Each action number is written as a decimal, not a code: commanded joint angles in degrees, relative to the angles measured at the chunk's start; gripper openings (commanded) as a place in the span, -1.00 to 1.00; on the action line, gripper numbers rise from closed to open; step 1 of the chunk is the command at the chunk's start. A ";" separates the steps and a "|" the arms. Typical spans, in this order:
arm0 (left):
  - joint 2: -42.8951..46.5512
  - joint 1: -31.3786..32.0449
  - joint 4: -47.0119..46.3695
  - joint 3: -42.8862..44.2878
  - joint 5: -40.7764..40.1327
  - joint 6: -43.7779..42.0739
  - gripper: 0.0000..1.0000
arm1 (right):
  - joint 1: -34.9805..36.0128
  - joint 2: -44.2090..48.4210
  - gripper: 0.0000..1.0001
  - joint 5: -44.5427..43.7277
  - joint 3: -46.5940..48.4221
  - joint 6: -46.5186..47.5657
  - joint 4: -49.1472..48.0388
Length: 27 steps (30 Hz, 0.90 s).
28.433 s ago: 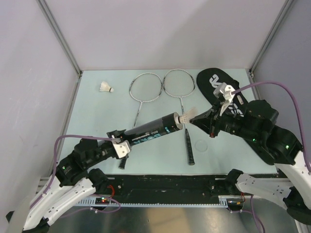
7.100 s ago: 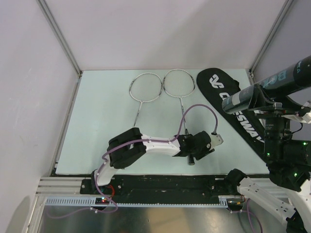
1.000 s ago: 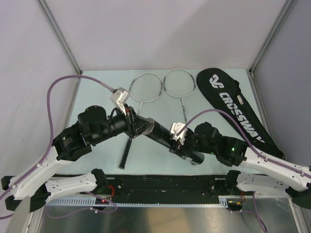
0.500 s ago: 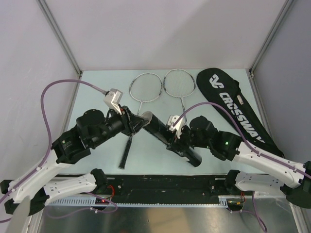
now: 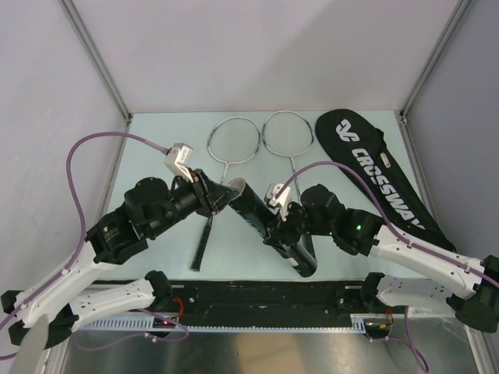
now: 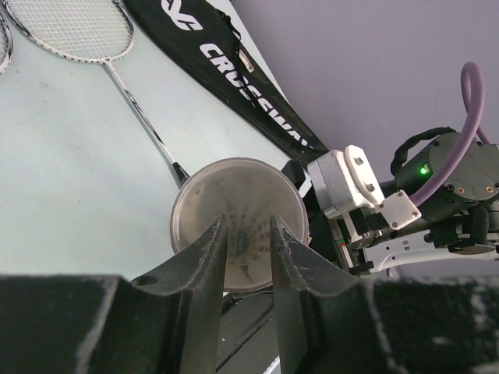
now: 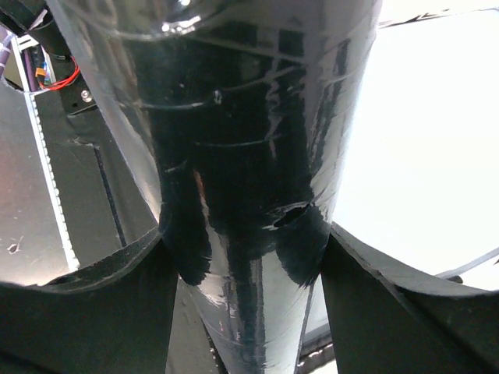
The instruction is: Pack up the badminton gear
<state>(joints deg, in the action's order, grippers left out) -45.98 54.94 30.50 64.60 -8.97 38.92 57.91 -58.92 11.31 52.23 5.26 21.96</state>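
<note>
The black tube [image 5: 251,210] hangs slanted above the table's middle, my right gripper [image 5: 281,231] shut round its body. In the right wrist view the glossy tube [image 7: 249,117] fills the space between both fingers [image 7: 117,296]. My left gripper [image 5: 221,195] stands just off the tube's upper end, open, with nothing between its fingers [image 6: 210,257]. The translucent cap [image 6: 249,183] faces it, with shuttlecock feathers showing through. Two silver rackets [image 5: 234,140] [image 5: 287,131] lie at the back, beside the black CROSSWAY bag [image 5: 382,183] on the right.
One racket handle [image 5: 201,245] lies under my left arm; the other racket's handle is mostly hidden under the tube and right arm. Purple cables loop above both arms. Enclosure walls and posts [image 5: 97,62] bound the table, with a black rail [image 5: 257,294] at its near edge.
The left gripper has moved up to the tube's capped end. The right arm has swung the tube steeper, its lower end closer to the near edge.
</note>
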 commanded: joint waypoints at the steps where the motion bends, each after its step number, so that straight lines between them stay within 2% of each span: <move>1: -1.64 0.92 7.64 -2.53 4.99 1.84 -0.34 | -1.51 0.21 -0.64 1.15 4.11 -6.48 -20.40; 5: -1.88 0.89 7.68 -0.10 2.80 -0.04 -0.20 | -2.20 -0.30 -0.64 2.29 4.11 -7.89 -20.83; 7: -1.63 0.72 7.72 2.33 0.46 -1.67 -0.01 | -2.30 -0.23 -0.64 2.55 4.07 -8.16 -19.98; 12: -1.62 0.28 7.70 12.25 -5.11 -8.18 0.72 | -2.67 0.35 -0.64 1.48 4.11 -10.90 -17.85; 15: -1.66 0.24 7.64 16.22 -5.43 -11.10 0.94 | -3.14 0.85 -0.64 1.59 4.10 -12.84 -18.04; 18: -1.21 0.21 7.66 16.93 -4.48 -12.06 0.99 | -3.76 1.01 -0.64 2.24 4.11 -15.09 -19.21; 23: -0.77 0.19 6.80 13.17 -2.96 -11.60 0.99 | -3.88 0.93 -0.63 3.40 4.11 -18.29 -23.28; 27: -1.20 0.29 1.13 9.25 2.22 -11.46 0.98 | -3.26 0.23 -0.59 6.64 4.11 -21.33 -27.96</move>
<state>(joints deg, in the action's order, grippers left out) -45.98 54.98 36.29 77.21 -11.66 28.88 54.15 -59.35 14.61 53.06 -11.53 4.67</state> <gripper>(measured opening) 0.994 0.679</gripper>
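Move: Right at the left fingertips is the mouth of the shuttlecock tube, its centre about 2 cm ahead of that hand, 2 cm to its right and 1 cm below; the left racket's handle lies some 10 cm to that hand's left, 1 cm ahead and 34 cm below. From the right hand, already gripping the tube's side, the mouth is roughly 5 cm ahead, 12 cm left and 13 cm up, and the right racket's handle about 4 cm ahead, 9 cm right and 21 cm below. Backing out of the way of the tube's mouth, the left hand rises about 8 cm and drifts left, tips its fingers up a little, spreads them from a third open to fully open, then dips slightly. The right hand keeps its grip and lifts the tube some 7 cm, also going left and a bit forward, rolling about 20 degrees so that the mouth swings up. ##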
